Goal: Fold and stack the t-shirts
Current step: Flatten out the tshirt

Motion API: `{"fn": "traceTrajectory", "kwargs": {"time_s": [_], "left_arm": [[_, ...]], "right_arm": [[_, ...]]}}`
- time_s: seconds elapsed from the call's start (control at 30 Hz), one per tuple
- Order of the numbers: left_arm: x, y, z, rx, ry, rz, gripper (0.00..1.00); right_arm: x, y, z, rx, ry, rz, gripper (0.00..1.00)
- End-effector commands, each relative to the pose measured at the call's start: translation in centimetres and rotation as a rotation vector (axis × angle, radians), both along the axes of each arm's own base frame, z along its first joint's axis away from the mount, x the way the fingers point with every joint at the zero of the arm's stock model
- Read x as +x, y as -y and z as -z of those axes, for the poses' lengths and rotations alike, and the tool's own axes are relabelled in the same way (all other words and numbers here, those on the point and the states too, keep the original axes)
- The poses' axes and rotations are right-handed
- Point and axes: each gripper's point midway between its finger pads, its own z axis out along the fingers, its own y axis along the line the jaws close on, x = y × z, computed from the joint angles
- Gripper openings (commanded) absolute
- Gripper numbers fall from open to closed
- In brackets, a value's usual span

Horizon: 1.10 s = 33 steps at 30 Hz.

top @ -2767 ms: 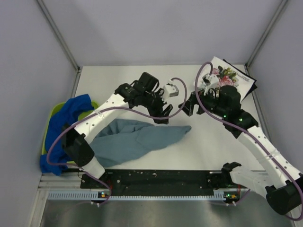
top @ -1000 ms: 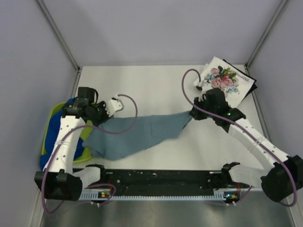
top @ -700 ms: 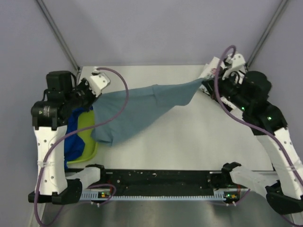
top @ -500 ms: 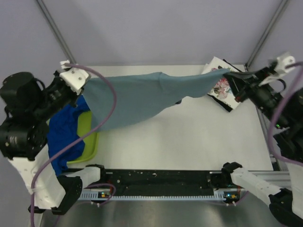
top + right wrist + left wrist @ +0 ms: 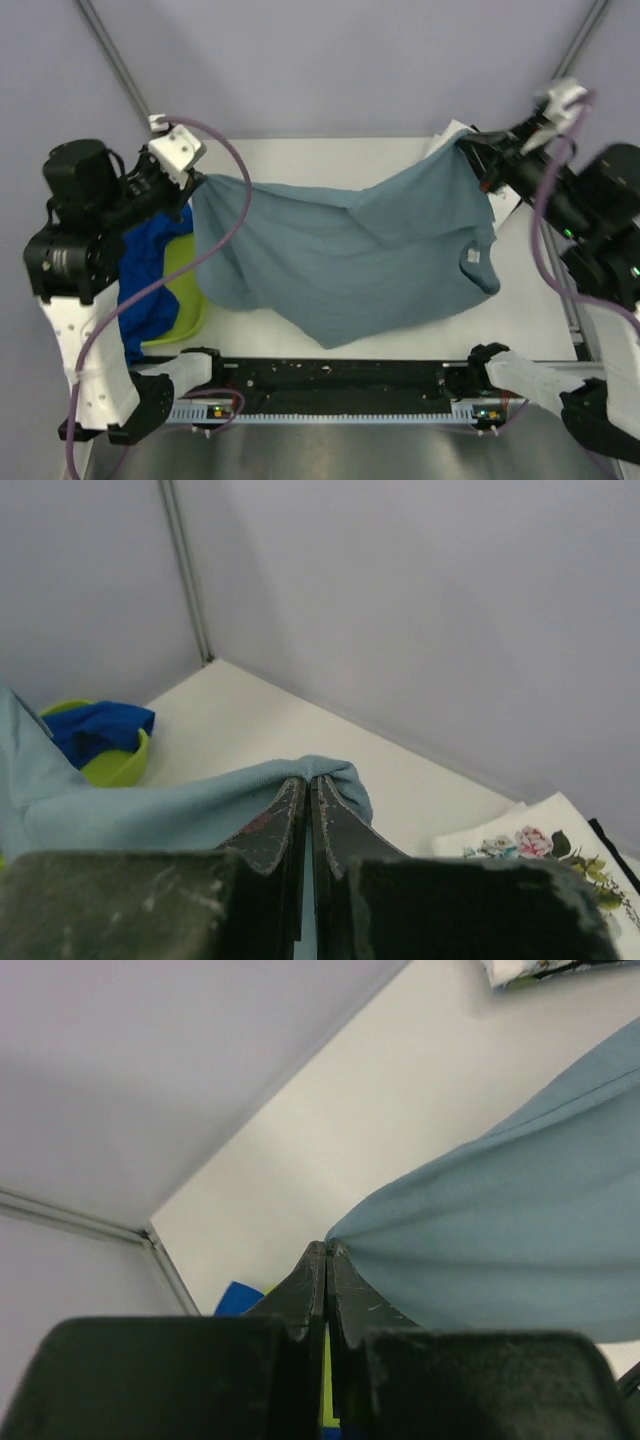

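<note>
The grey-blue t-shirt (image 5: 350, 260) hangs spread in the air between both arms, sagging in the middle, a white label showing near its right side. My left gripper (image 5: 195, 180) is shut on its left corner (image 5: 345, 1240). My right gripper (image 5: 470, 148) is shut on its right corner (image 5: 335, 772). The royal blue t-shirt (image 5: 145, 275) lies bunched in the lime-green tray (image 5: 185, 305) at the left. The white floral t-shirt (image 5: 545, 845) lies folded at the back right, mostly hidden in the top view behind the held shirt and right arm.
Grey walls close in the white table (image 5: 330, 160) on the left, back and right. The black rail (image 5: 340, 375) with the arm bases runs along the near edge.
Both arms lifted the grey-blue shirt off the table and pulled apart; it went from a stretched band to a wide hanging sheet that has dropped toward the near edge.
</note>
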Motion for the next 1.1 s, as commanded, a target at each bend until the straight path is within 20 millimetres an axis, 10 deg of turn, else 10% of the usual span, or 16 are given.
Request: {"fn": "traceTrajectory", "kwargs": {"time_s": [0.0, 0.23, 0.4, 0.53, 0.67, 0.87, 1.07], "left_arm": [[7.5, -0.5, 0.3, -0.061, 0.046, -0.086, 0.0], [14.0, -3.3, -5.6, -0.114, 0.29, -0.288, 0.0], [12.8, -4.2, -10.3, -0.107, 0.409, -0.322, 0.0], [11.4, -5.7, -10.7, -0.026, 0.432, -0.384, 0.0], [10.6, -5.6, -6.0, 0.085, 0.292, -0.343, 0.0], [7.1, -0.4, 12.4, 0.167, -0.2, 0.053, 0.0], [-2.3, 2.2, 27.8, 0.201, -0.701, 0.415, 0.87]], "right_arm": [[9.2, -2.0, 3.5, -0.103, -0.131, 0.09, 0.0], [16.5, 1.4, -3.8, 0.09, -0.075, 0.157, 0.0], [13.6, 2.2, -10.1, 0.101, 0.103, 0.136, 0.0], [10.0, 1.9, -9.6, -0.002, 0.158, 0.086, 0.0], [6.7, 1.0, -2.5, -0.091, 0.032, -0.008, 0.0], [5.7, -0.3, 16.0, -0.038, -0.452, -0.081, 0.0], [3.8, 0.3, 28.5, 0.04, -0.82, 0.0, 0.0]]}}
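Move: Both closed grippers hold the t-shirt up by two corners. The open middle of the table where it will be laid is about 31 cm ahead, 18 cm right and 45 cm below the left hand; from the right hand it is some 31 cm ahead, 21 cm left and 49 cm down. The green basket stands roughly 20 cm left of the left hand, 2 cm ahead. The folded stack lies about 40 cm ahead and 19 cm right of the right hand. Fling the shirt with both grippers: swing them quickly forward, dipping slightly, about 15 cm on the left and 20 cm on the right, then pull back while rising some 10 cm. Now drop both steeply towards the table, tipping the fingers down; open the left gripper late in its drop to let its corner go, and keep the right pinched on its own. ##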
